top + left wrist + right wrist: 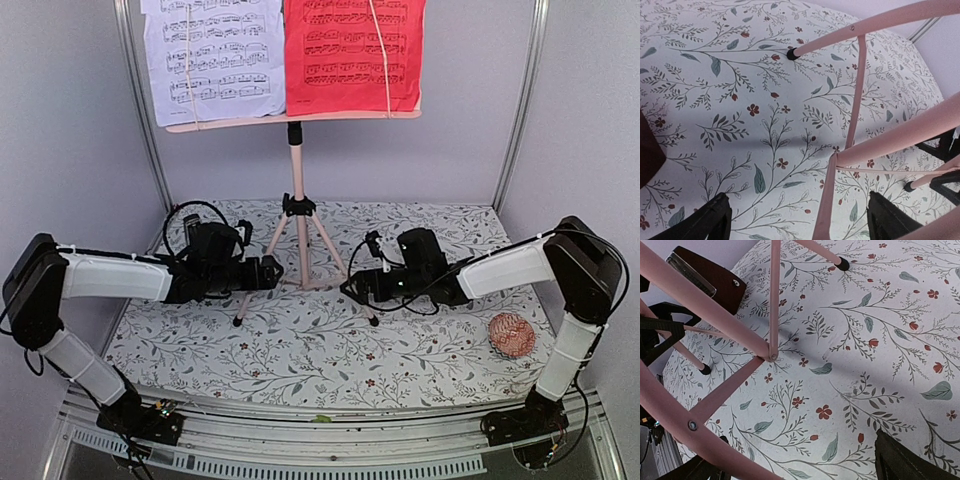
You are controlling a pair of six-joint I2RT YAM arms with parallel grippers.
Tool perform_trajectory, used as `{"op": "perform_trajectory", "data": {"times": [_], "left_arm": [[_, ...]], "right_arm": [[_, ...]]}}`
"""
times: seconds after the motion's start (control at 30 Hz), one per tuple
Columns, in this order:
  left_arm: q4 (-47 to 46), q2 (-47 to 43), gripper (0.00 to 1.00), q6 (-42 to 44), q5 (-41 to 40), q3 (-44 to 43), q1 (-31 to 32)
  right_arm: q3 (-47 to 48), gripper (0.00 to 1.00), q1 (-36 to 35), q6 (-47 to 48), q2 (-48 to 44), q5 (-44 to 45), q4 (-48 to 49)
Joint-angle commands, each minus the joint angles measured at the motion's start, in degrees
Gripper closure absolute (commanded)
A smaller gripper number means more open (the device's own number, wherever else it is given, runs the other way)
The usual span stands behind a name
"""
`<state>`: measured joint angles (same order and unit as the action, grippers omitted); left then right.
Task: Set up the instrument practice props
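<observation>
The pink tripod music stand (296,180) is upright at the middle back of the table. Its desk (300,120) carries a lilac sheet (215,55) on the left and a red sheet (352,50) on the right. My left gripper (270,272) is low beside the stand's left leg, open. In the left wrist view a thin pink brace (829,200) runs between the wide-apart jaws of the left gripper (800,225). My right gripper (360,285) is open by the right leg; the right gripper (800,467) has a pink leg (700,440) crossing near one finger. The dark brown metronome (707,277) lies beyond the legs.
A small pink knitted ball (511,335) lies on the floral cloth (300,360) near the right arm's base. Grey walls and metal posts (145,110) close the back and sides. The tripod's front feet (237,322) spread out wider than the tips of the two grippers.
</observation>
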<state>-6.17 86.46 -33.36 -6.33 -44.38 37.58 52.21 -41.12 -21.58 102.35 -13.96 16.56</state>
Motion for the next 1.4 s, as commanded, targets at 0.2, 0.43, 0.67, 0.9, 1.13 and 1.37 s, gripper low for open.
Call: {"op": "perform_trajectory", "data": {"times": [0.2, 0.43, 0.67, 0.9, 1.13, 1.37], "left_arm": [[-2.26, 10.34, 0.07, 3.14, 3.19, -11.42, -5.15], [-1.16, 18.69, 0.07, 4.20, 5.84, -20.65, -8.11], [1.97, 27.66, 0.08, 5.81, 7.07, -32.37, -10.46], [4.63, 32.52, 0.08, 7.11, 7.58, -40.08, -11.90], [6.05, 30.77, 0.07, 8.23, 7.78, -42.72, -12.01], [6.16, 21.81, 0.04, 8.75, 6.90, -38.93, -11.79]], "right_arm": [[5.44, 0.01, 5.25, 0.80, 3.86, -0.85, 0.92], [11.84, 0.01, 8.88, 1.16, 8.18, -3.98, -0.21], [21.71, 0.01, 11.63, 1.89, 14.11, -6.67, -2.87], [29.23, 0.01, 13.06, 2.54, 18.83, -8.18, -5.82], [29.94, 0.01, 13.08, 3.39, 16.59, -8.19, -6.72], [25.98, 0.01, 13.00, 3.24, 10.40, -8.25, -5.46]]}}
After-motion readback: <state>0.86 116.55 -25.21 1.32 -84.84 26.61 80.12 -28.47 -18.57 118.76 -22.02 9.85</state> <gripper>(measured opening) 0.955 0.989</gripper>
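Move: The foot of the music stand's post is about 2 cm ahead of my left hand and 6 cm to its right, some 6 cm lower; from my right hand it is about 5 cm ahead, 8 cm to its left and 4 cm lower. The stand's left foot lies 5 cm back and 6 cm left of my left hand, its right foot 2 cm back and 4 cm right of my right hand. The metronome stands some 12 cm ahead and 12 cm left of my left hand. With both grippers still wide open against the stand's two near legs, I keep pushing the music stand forward over the table, my left hand going about 17 cm and my right about 15 cm, wrists hardly turning. The right hand creeps up a little as it pushes; once the forward run stops, both hands start to rise. ##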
